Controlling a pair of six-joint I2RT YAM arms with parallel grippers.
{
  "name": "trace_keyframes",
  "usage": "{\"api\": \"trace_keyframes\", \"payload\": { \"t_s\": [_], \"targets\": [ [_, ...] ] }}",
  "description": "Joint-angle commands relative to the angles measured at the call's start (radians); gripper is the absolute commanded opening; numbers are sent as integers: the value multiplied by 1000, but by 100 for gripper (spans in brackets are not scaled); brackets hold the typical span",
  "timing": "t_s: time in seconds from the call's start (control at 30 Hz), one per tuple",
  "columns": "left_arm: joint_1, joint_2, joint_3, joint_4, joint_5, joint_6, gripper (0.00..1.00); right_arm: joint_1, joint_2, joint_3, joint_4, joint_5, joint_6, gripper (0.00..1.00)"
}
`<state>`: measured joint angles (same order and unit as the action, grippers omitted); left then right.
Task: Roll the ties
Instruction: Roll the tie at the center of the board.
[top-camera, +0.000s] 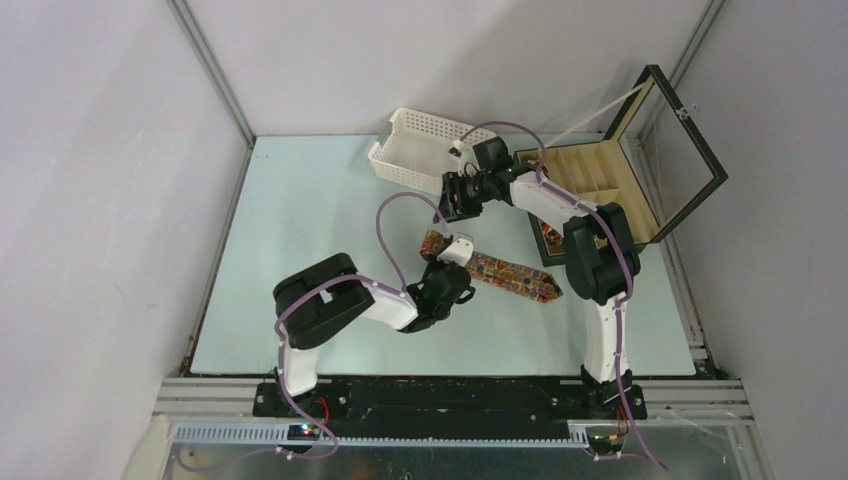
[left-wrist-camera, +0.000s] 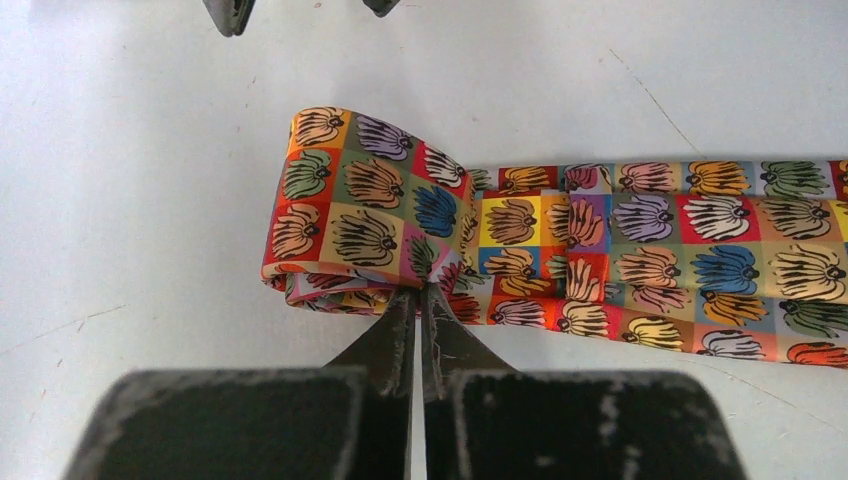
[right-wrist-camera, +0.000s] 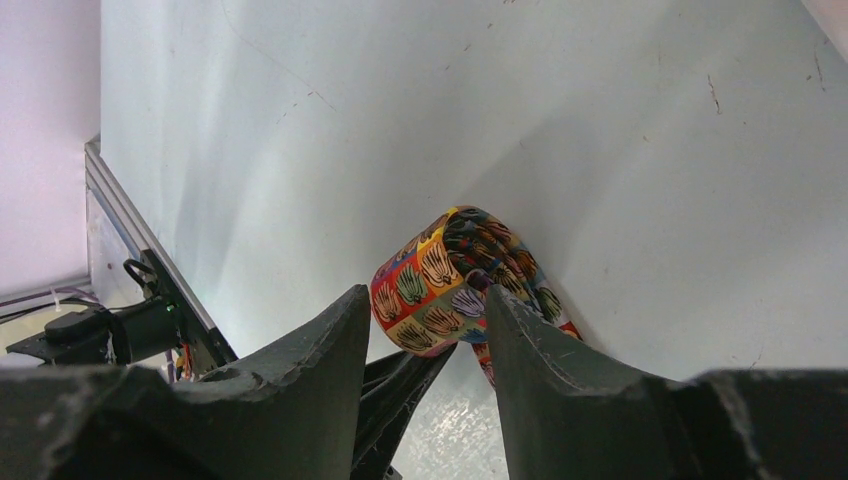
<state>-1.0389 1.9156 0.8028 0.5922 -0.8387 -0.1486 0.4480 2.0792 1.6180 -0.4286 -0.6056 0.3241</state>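
One tie (top-camera: 505, 272) lies flat on the pale table, running right from a rolled end (top-camera: 432, 240). In the left wrist view the tie (left-wrist-camera: 640, 250) has a busy pattern of coloured squares, and its coil (left-wrist-camera: 350, 205) sits at the left. My left gripper (left-wrist-camera: 420, 295) is shut, its tips pinching the tie's near edge just beside the coil. My right gripper (right-wrist-camera: 425, 295) is open and hangs just short of the coil (right-wrist-camera: 430, 275) without touching it. From above, the left gripper (top-camera: 443, 258) and the right gripper (top-camera: 448, 208) face each other across the coil.
A white perforated basket (top-camera: 420, 150) stands at the back, close behind the right wrist. A black compartmented box (top-camera: 600, 180) with its glass lid (top-camera: 690, 140) raised stands at the back right. The table's frame rail (right-wrist-camera: 120, 230) shows at the left.
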Motion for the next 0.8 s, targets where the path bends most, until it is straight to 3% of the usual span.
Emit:
{"api": "trace_keyframes", "payload": {
  "t_s": [0.0, 0.27, 0.33, 0.53, 0.77],
  "targets": [
    [-8, 15, 25, 19, -33, 60, 0, -7, -26, 30, 10, -15, -9, 50],
    [-10, 32, 38, 8, -11, 112, 0, -8, -36, 31, 13, -24, -11, 47],
    [-10, 35, 46, -6, -7, 120, 0, -8, -44, 30, 22, -35, -15, 42],
    [-10, 39, 59, -17, 5, 122, 0, -7, -66, 36, 60, -87, -19, 17],
    [-11, 45, 63, -19, 23, 126, 0, -4, -26, 80, 70, -185, -9, 9]
  ]
}}
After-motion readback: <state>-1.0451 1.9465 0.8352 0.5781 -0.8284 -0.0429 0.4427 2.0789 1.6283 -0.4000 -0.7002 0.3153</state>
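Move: The rolled end of the tie is already in the left hand's shut fingertips, its middle about 3 cm ahead of them and 1 cm to their left, level in height. The flat tail of the tie runs off with its middle some 15 cm right, 4 cm back and 2 cm lower. The white basket stands roughly 22 cm ahead and 2 cm left, at the same height. From the right hand, the roll lies about 3 cm back, 3 cm left and 6 cm below. The tie roll stays pinched at its near edge by the left fingers, which turn it only a little more towards the flat tail: the wrist rolls its left side up some 5 degrees while the hand creeps about half a centimetre right and slightly down. Above the roll the right hand first waits half open, then closes nearly shut on nothing and rises about 1.5 cm, drifting 1 cm left. ##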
